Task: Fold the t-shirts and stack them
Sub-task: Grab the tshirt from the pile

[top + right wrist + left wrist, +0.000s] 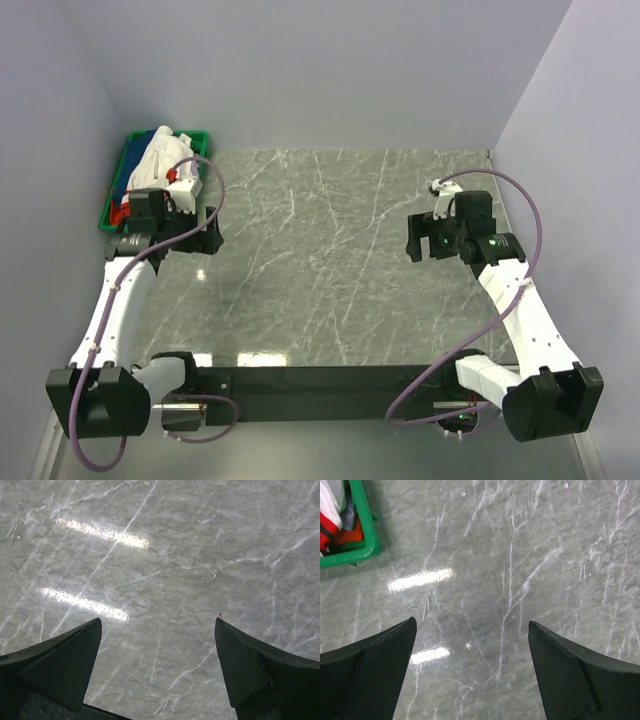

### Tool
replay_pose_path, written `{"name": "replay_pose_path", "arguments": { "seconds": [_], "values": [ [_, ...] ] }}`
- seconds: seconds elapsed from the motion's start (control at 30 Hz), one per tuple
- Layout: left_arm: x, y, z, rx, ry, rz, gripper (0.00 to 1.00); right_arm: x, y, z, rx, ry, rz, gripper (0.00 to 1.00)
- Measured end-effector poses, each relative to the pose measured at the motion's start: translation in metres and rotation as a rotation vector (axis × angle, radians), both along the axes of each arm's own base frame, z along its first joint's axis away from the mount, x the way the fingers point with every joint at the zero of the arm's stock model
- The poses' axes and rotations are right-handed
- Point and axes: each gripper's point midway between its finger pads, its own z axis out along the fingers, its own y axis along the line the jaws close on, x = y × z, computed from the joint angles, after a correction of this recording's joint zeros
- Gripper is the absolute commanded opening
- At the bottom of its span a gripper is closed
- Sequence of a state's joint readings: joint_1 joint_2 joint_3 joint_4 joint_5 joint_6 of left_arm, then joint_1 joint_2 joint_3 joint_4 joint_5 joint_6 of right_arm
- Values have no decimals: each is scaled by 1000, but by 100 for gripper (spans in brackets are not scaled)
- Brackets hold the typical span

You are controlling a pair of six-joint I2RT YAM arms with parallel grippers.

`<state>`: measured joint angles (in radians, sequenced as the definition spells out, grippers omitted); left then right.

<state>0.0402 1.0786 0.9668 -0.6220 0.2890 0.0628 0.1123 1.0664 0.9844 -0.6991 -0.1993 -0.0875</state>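
Note:
The t-shirts lie bunched in a green crate (112, 205) at the table's far left. A white one (160, 158) is on top, with red cloth (120, 212) and dark blue below it. In the left wrist view the crate's corner (367, 540) shows white and red cloth (327, 515). My left gripper (190, 240) is open and empty over bare table, just right of the crate. My right gripper (425, 245) is open and empty over the right half of the table. A bit of a lavender shirt shows in the crate.
The table is grey marble (320, 260) with white veins. White walls close in on the left, back and right. The crate stands against the left wall. A black rail (320, 380) with both arm bases runs along the near edge.

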Motion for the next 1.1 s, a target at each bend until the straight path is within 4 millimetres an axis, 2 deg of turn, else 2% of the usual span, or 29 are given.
{"name": "replay_pose_path", "arguments": {
  "seconds": [0.07, 0.17, 0.33, 0.4, 0.53, 0.63, 0.73, 0.97, 1.07, 1.1],
  "values": [
    [8, 0, 6, -5, 10, 6, 99, 1, -1, 0, -4, 0, -4, 100],
    [31, 5, 22, -2, 6, 36, 99, 3, -2, -2, -12, 8, -11, 100],
    [90, 25, 58, 33, -44, 109, 99, 6, -2, -5, -13, 21, -11, 100],
    [115, 42, 68, 42, -57, 154, 99, 6, -2, -8, -13, 32, -10, 100],
    [158, 87, 72, 42, -60, 245, 97, 8, -1, -10, -14, 49, -5, 100],
    [185, 123, 62, 35, -40, 305, 97, 10, 1, -12, -6, 59, 3, 100],
    [199, 146, 36, 31, 9, 341, 97, 10, 2, -18, -4, 80, 8, 100],
    [220, 151, -16, 39, 98, 335, 98, 12, 4, -32, -5, 141, 17, 100],
    [229, 155, -32, 50, 118, 338, 95, 14, 5, -33, -3, 151, 19, 100],
    [232, 156, -38, 52, 126, 337, 91, 14, 5, -34, -3, 153, 20, 100]
  ]
}}
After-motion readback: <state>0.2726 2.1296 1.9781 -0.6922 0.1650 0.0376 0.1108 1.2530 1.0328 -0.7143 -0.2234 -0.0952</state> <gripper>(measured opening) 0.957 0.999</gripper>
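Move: The white t-shirt on the pile lies roughly 25 cm ahead of the left hand, 17 cm to its left and 12 cm lower, in a green bin whose middle is about 21 cm ahead and 20 cm left. Navy cloth lies about 9 cm left of the white shirt, and red cloth some 13 cm nearer than it and 4 cm farther left. From the right hand, the white shirt is far left, about 82 cm, and 27 cm ahead. To the white t-shirt in the green bin goes the left hand, fingers staying wide open: it arcs forward and left, first rising about 7 cm, then sinking some 11 cm over the pile while turning about 20 degrees counter-clockwise. Contact with the cloth can't be made out. The empty right hand merely sinks a few centimetres, tipping slightly downward. ##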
